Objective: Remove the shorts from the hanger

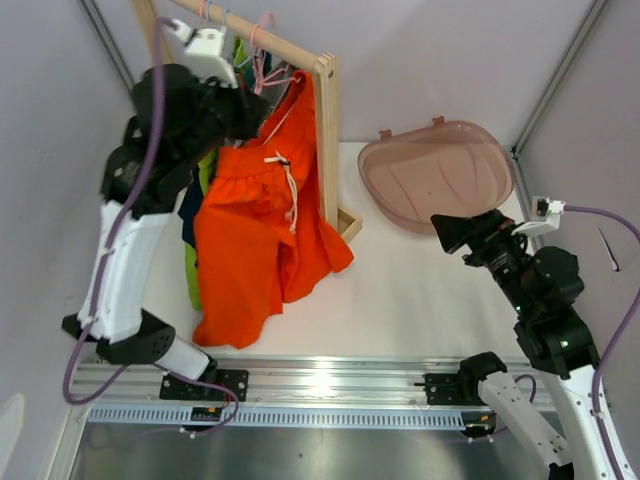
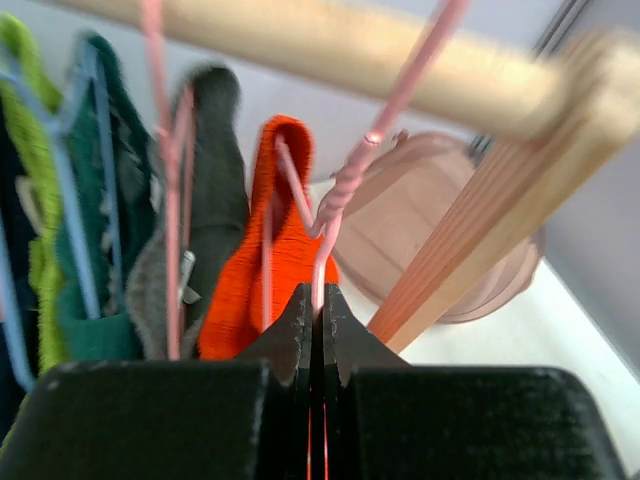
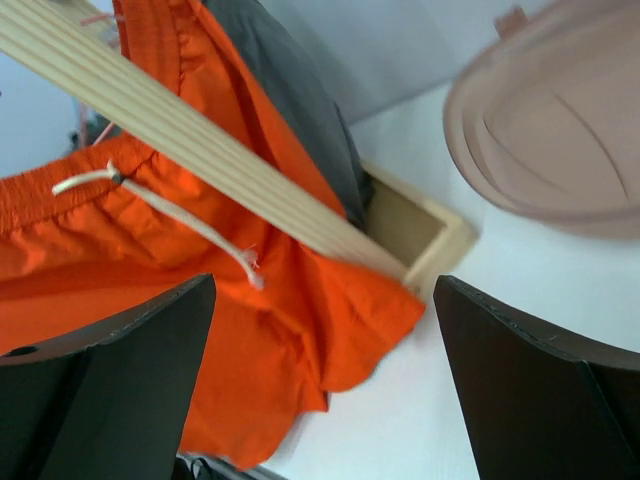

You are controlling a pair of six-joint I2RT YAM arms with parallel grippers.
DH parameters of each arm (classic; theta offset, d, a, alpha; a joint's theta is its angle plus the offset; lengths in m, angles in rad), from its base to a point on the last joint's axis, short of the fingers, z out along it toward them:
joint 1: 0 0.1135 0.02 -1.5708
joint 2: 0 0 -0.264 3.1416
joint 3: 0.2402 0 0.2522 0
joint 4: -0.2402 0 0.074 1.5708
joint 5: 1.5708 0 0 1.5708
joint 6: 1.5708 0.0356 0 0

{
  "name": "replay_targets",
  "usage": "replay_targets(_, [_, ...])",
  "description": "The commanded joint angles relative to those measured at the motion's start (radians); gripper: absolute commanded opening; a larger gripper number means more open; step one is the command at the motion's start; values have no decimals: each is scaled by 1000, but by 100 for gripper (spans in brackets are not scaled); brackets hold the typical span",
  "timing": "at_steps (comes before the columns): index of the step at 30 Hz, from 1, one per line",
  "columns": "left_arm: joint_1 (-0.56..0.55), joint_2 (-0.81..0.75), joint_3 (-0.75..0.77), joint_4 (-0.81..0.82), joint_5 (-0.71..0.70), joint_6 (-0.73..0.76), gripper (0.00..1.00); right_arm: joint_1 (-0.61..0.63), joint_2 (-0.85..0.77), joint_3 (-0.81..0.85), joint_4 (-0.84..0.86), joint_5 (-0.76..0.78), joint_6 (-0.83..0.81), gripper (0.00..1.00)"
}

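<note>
The orange shorts (image 1: pixel 255 235) hang from a pink wire hanger (image 2: pixel 345 180) on the wooden rack rail (image 2: pixel 330 50) and hang down clear of the table. Behind them hang grey shorts (image 2: pixel 205 200), teal shorts (image 2: pixel 95 190), lime green shorts (image 2: pixel 30 200) and a dark navy pair (image 1: pixel 190 205). My left gripper (image 2: pixel 316 300) is up at the rail, shut on the pink hanger's wire below its hook. My right gripper (image 3: pixel 320 380) is open and empty above the table, right of the orange shorts (image 3: pixel 200 320), apart from them.
The wooden rack's upright post (image 1: pixel 327 140) and base foot (image 1: pixel 350 222) stand by the orange shorts. A brown translucent plastic tub (image 1: pixel 437 175) lies at the back right. Grey walls close in the left and right sides.
</note>
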Motion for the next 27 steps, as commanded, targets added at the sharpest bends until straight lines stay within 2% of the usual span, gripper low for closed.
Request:
replay_targets(1, [-5,-163,83,43,-11,-24,0,5,0,98,-31,-51,-93,99])
replay_targets(3, [-5,-178,89,14,-6,-34,0,3,10,156,-27,-94,-102,99])
replay_targets(8, [-5,-250,26,-18,52,-81,0,8,141,302,10,-362,-97,99])
replay_targets(11, [-5,-269,23,-15,59,-85,0,55,254,397,4,-418,-116,99])
replay_targets(12, [-5,-270,31,-17,59,-90,0,87,288,469,-17,-391,-139,100])
replay_targets(13, [-5,-272,40,-17,62,-94,0,128,359,512,-78,-290,-163,99])
replay_targets(15, [-5,-278,43,7,101,-105,0,327,436,596,-126,-141,-260,100])
replay_targets(16, [-5,-277,43,17,106,-114,0,409,481,695,-176,48,-292,99])
replay_targets(17, [-5,-261,41,26,108,-119,0,493,583,751,-200,156,-323,100])
replay_targets(18, [-5,-252,38,29,88,-133,0,644,642,815,-226,236,-378,99])
replay_targets(19, [-5,-243,35,31,66,-143,0,708,705,956,-281,383,-393,99])
replay_targets(20, [-5,-238,22,49,15,-156,0,757,813,1018,-299,434,-401,99])
replay_targets(21, [-5,-246,-18,72,-66,-166,0,828,860,1072,-310,462,-407,99])
replay_targets(23, [-5,-270,-115,168,-144,-192,0,892,937,1182,-318,542,-409,99])
replay_targets(24, [-5,-302,-223,204,-209,-208,0,957,996,1210,-314,579,-410,99])
replay_targets(27, [-5,-329,-325,306,-279,-229,0,1046,1091,1300,-295,642,-409,99])
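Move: The left gripper already pinches the pink hanger; the orange shorts' middle hangs about 25 cm below it, 5 cm nearer the robot and roughly level sideways. The rail is some 7 cm ahead of this grip, straight ahead and 4 cm above; the grey shorts are about 8 cm ahead, 4 cm left and 8 cm below. From the open right gripper, the orange shorts lie about 31 cm left, 8 cm ahead and 9 cm below. Keep the left fingers shut on the hanger's shoulder wire and draw the hanger back from the rail about 12 cm, rising and drifting left, then ease it partway forward and down again. Meanwhile raise the open right gripper, then sweep it some 30 cm left towards the orange shorts, turning about 30 degrees counter-clockwise and rolling its left side down, sinking slightly at the end. ##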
